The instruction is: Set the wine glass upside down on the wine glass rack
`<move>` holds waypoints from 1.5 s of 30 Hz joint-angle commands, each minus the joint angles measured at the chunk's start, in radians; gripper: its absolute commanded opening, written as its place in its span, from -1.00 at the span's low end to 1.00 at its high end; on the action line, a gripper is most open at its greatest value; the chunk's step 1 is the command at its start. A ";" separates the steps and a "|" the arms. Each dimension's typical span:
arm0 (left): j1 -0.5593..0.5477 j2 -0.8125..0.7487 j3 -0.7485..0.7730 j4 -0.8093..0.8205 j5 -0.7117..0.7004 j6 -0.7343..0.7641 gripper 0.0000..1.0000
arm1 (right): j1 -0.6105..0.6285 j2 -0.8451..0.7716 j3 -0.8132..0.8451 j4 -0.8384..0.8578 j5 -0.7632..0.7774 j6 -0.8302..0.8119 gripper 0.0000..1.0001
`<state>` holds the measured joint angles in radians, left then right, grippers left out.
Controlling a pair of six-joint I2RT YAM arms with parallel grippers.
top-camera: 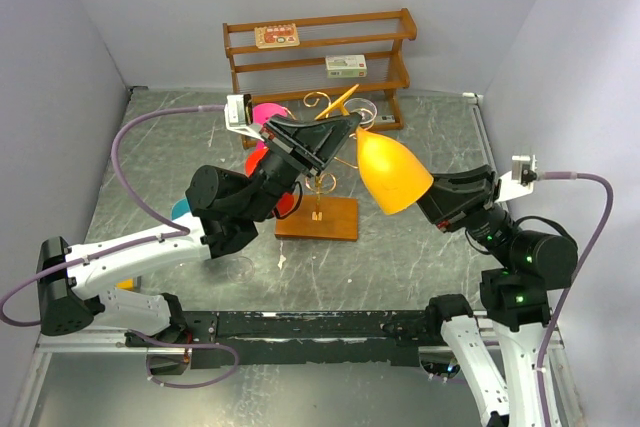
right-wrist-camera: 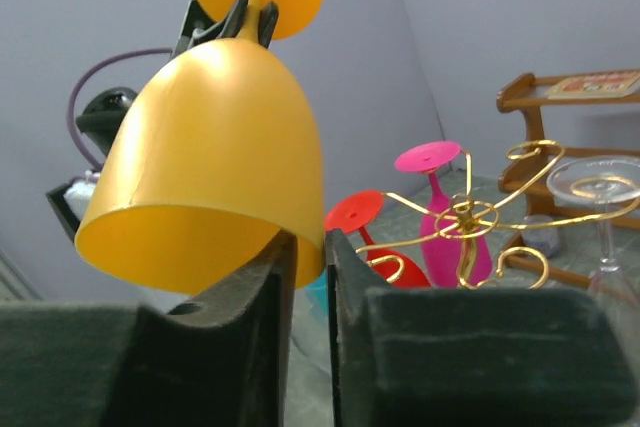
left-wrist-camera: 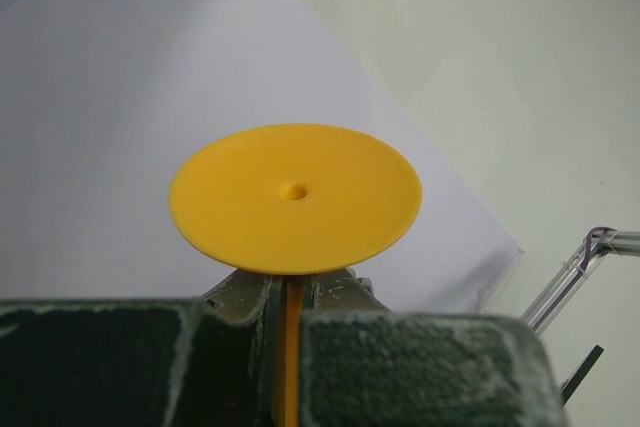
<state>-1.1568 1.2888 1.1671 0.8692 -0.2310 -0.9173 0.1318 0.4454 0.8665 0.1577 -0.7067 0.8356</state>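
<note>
The yellow wine glass (top-camera: 393,172) hangs tilted in the air just right of the rack, bowl toward the lower right. My left gripper (top-camera: 338,133) is shut on its stem just below the round foot (left-wrist-camera: 295,197), with the stem pinched between the pads (left-wrist-camera: 288,292). My right gripper (top-camera: 428,197) holds the bowl's rim (right-wrist-camera: 215,167), one finger inside the bowl and one outside (right-wrist-camera: 308,247). The wine glass rack (top-camera: 320,185), gold wire on a wooden base (top-camera: 335,219), stands under the left gripper.
A pink glass (right-wrist-camera: 435,207) and a red glass (right-wrist-camera: 355,212) hang upside down on the rack's arms, with a clear glass (right-wrist-camera: 600,187) on its far side. A teal glass (top-camera: 182,209) shows behind my left arm. The wooden shelf (top-camera: 320,52) lines the back wall.
</note>
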 commanded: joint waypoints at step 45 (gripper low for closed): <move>0.009 -0.062 -0.031 -0.431 0.587 0.910 -0.86 | 0.003 -0.012 0.411 -0.727 0.203 0.220 0.12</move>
<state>-1.1481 1.2213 1.1042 0.3744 0.3378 -0.0685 0.1322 0.4618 1.2808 -0.6285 -0.4946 0.9585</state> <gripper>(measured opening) 0.112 0.563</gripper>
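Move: The left fingers pinch the yellow wine glass by its stem, while the right ones grip its rim. The rack's free near-right hook is about 11 cm ahead, 5 cm right and 24 cm below the left hand; from the right hand, some 17 ahead, 5 left and 16 below. From the left hand, the hanging red glass is about 9 ahead, 13 left, 30 below, and the clear glass about 18 ahead, 4 right, 28 below. The right fingers open and let go of the yellow glass's rim, backing off to the right about 4 cm and a little back, then tipping downward nearly in place. The left hand keeps the stem pinched; after a brief swing back and left it sinks about 14 cm with a shift right, towards hook level on the rack's near side, rolling the glass some 60 degrees so the fingers end up pointing right. ##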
